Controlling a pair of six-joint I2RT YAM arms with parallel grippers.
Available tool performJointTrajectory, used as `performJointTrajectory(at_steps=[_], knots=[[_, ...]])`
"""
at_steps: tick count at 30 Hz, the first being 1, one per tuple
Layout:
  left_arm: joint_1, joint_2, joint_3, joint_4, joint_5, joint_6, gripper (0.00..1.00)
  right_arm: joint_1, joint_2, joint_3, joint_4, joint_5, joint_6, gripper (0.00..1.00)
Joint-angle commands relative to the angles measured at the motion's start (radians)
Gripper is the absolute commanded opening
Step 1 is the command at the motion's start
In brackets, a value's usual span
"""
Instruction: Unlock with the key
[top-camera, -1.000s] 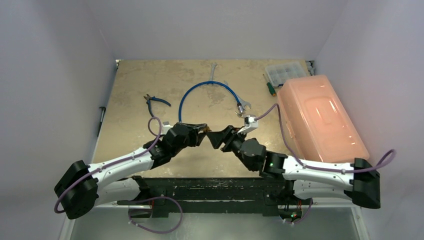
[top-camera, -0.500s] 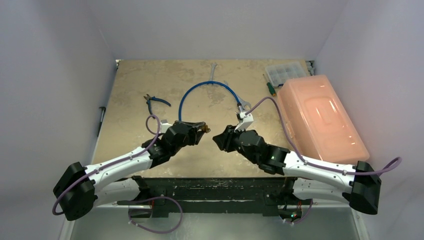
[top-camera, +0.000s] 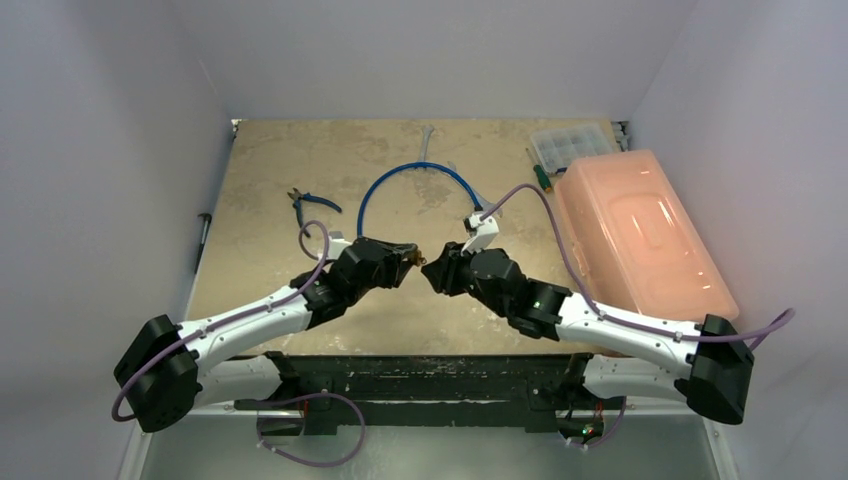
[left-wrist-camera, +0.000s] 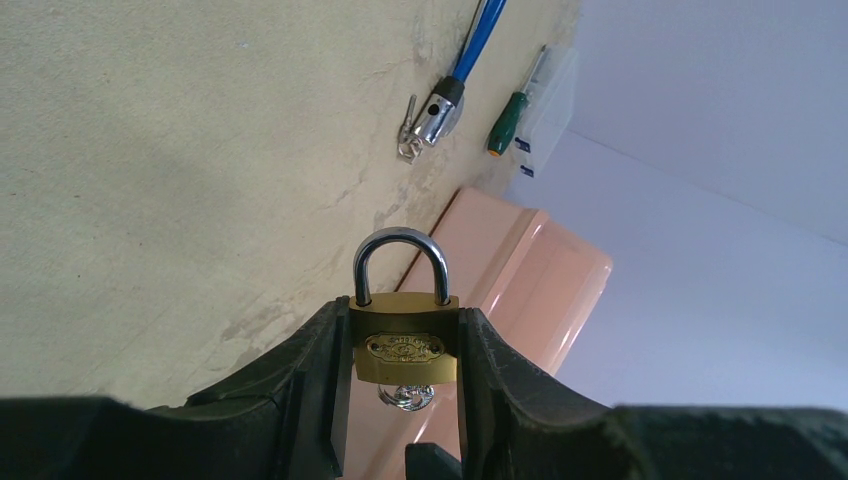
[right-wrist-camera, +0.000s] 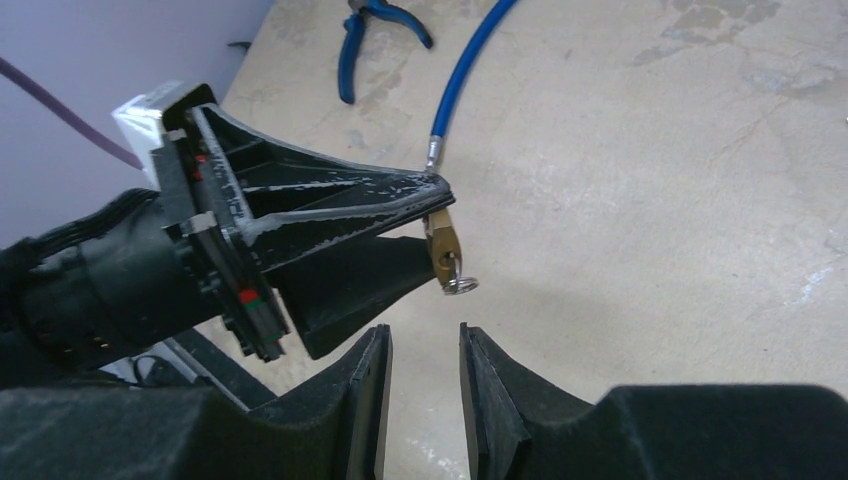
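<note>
A small brass padlock (left-wrist-camera: 404, 340) with a silver shackle is clamped by its sides in my left gripper (left-wrist-camera: 404, 322), shackle pointing away. The key (left-wrist-camera: 408, 397) is a silvery bit with a ring that sticks out of the padlock's underside. In the right wrist view the padlock (right-wrist-camera: 443, 243) hangs at the tip of the left fingers (right-wrist-camera: 330, 200), with the key's ring (right-wrist-camera: 460, 284) below it. My right gripper (right-wrist-camera: 425, 335) stands just short of the ring, its jaws a narrow gap apart with nothing between them. From above, both grippers (top-camera: 405, 256) (top-camera: 432, 271) meet tip to tip.
A blue cable (top-camera: 400, 176) with metal ends loops behind the grippers. Blue pliers (top-camera: 312, 205) lie at the left. A pink plastic box (top-camera: 640, 235), a clear organiser (top-camera: 570, 146), a green screwdriver (top-camera: 540, 173) and a wrench (top-camera: 426, 140) sit at the back and right.
My right gripper narrowed its jaws, drew back a little from the left gripper, then came close again as its wrist swung left. The left gripper kept hold of the padlock.
</note>
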Motion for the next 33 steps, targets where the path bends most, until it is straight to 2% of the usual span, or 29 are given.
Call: performJointTrajectory(at_steps=[1,12,28,33], knots=[[-0.003,0.003,0.052,0.04,0.01,0.034,0.0,-0.023,0.023,0.037,0.028,-0.019,-0.039,0.37],[-0.003,0.02,0.062,0.051,0.019,0.056,0.0,-0.065,0.056,0.026,0.082,-0.07,-0.054,0.33],[-0.003,0.035,0.066,0.054,0.028,0.061,0.0,-0.08,0.1,0.018,0.113,-0.096,-0.045,0.14],[-0.003,0.041,0.064,0.06,0.035,0.058,0.0,-0.084,0.101,0.022,0.109,-0.096,-0.05,0.13]])
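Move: About 2 cm ahead of the right hand, 1 cm to its left and 2 cm lower is the ringed key at the padlock's keyhole end; the padlock body sits roughly 4 cm ahead and 4 cm left, 1 cm lower. On the table, some 18 cm below, the blue cable's plug end lies 10 cm ahead and 13 cm left, its lock head 15 cm ahead and 11 cm right. From the left hand, the key is 2 cm back, 3 cm right, 1 cm down. Easing forward and down to the key, the right hand travels about 3 cm in all with its wrist barely tilting, then closes its fingers from partly open to nearly shut around the key's ringed end. The left hand keeps its grip on the padlock and drifts scarcely 1 cm right and down. ##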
